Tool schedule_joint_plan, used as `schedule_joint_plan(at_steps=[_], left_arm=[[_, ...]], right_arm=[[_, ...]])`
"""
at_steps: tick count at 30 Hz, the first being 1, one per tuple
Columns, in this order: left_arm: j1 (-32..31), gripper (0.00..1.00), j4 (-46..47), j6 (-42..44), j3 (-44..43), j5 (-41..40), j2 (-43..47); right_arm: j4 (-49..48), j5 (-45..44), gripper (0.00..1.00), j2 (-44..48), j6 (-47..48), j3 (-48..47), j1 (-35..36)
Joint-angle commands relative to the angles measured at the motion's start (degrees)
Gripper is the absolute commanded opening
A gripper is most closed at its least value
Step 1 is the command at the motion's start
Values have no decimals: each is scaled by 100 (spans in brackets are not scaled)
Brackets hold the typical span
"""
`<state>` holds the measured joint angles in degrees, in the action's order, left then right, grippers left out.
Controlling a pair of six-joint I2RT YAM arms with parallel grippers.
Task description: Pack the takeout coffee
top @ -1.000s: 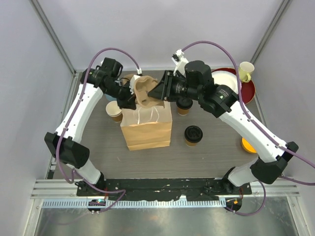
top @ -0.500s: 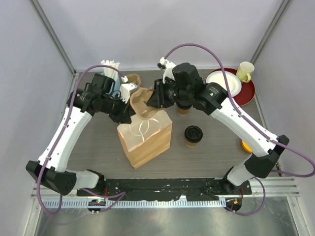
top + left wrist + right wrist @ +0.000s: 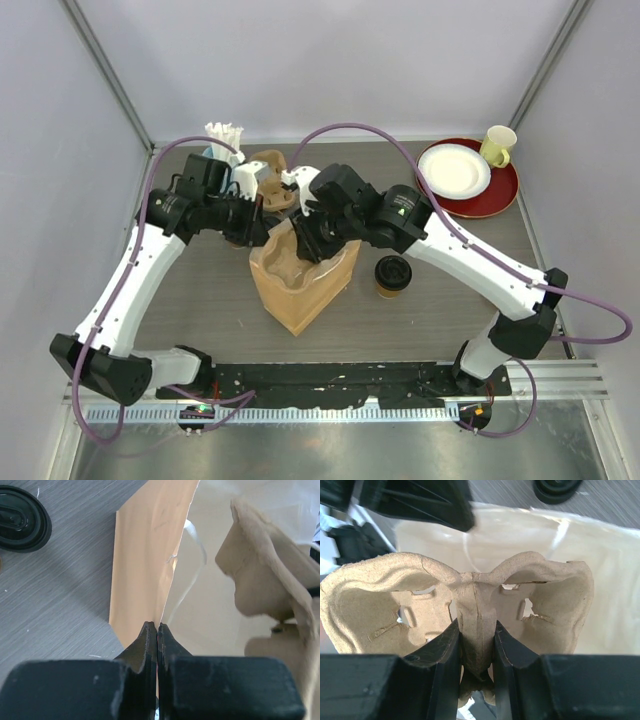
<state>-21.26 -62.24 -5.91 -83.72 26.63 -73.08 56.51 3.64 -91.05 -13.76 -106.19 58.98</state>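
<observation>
A takeout coffee cup [image 3: 392, 275], brown paper with a black lid, stands on the table right of the open kraft paper bag [image 3: 312, 300]. Black lids also show at the edges of the wrist views: a coffee lid [image 3: 20, 522] and another lid [image 3: 557, 487]. My left gripper [image 3: 262, 233] is shut on the bag's rim [image 3: 145, 555], holding the mouth open. My right gripper [image 3: 310, 240] is shut on the middle ridge of a pulp cup carrier [image 3: 420, 605], which hangs inside the bag's mouth [image 3: 285, 262]. The carrier's cup holes are empty.
A light-blue cup of white straws [image 3: 222, 140] stands at the back left, with another brown pulp piece [image 3: 268, 162] beside it. At the back right a white plate [image 3: 455, 170] lies on a red tray [image 3: 505, 190] next to a pale-yellow mug [image 3: 498, 145].
The bag has turned, tipped and slid toward the front. My right gripper has carried the carrier forward and down into the bag's mouth. My left arm swung forward with the rim.
</observation>
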Motion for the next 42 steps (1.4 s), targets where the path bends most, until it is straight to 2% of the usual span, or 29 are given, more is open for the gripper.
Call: schedule_joint_plan(at_steps=[1, 6, 12, 15, 21, 29, 36, 42], left_arm=[[25, 0, 501, -139, 224, 280, 329], [16, 0, 810, 256, 462, 667, 637], [-80, 0, 345, 1161, 234, 826, 479], [-80, 0, 326, 1145, 207, 931, 444], [-72, 0, 326, 987, 111, 871, 330], [-72, 0, 28, 1707, -223, 896, 206], [-80, 0, -297, 2111, -425, 888, 39], [-80, 0, -403, 2103, -531, 1080, -110]], right_arm=[[694, -662, 17, -167, 488, -147, -36], [1116, -506, 17, -791, 532, -885, -62], [1967, -495, 17, -1740, 611, -1939, -124], [2408, -742, 16, -2101, 716, -2221, -150], [2127, -1032, 16, -1926, 831, -1669, -194], [1846, -585, 16, -1284, 270, -921, -791], [1793, -162, 15, -1565, 93, -1175, -818], [2215, -215, 15, -1812, 23, -1501, -844]])
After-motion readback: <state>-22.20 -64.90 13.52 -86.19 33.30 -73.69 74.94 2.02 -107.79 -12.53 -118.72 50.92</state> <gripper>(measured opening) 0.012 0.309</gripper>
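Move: The right hand holds the cup carrier over the paper bag, whose mouth lies about 5 cm below it, 2 to the left and 1 back. A lidded coffee stands some 18 cm to its right, 3 ahead; a loose black lid lies roughly 14 ahead, 8 left, both about 25 below. From the left hand, which already grips the bag's rim, the mouth is about 7 cm right and 4 back. The right hand lowers its carrier about 8 cm, forward 5 and rightward, into the bag the left still pinches. ##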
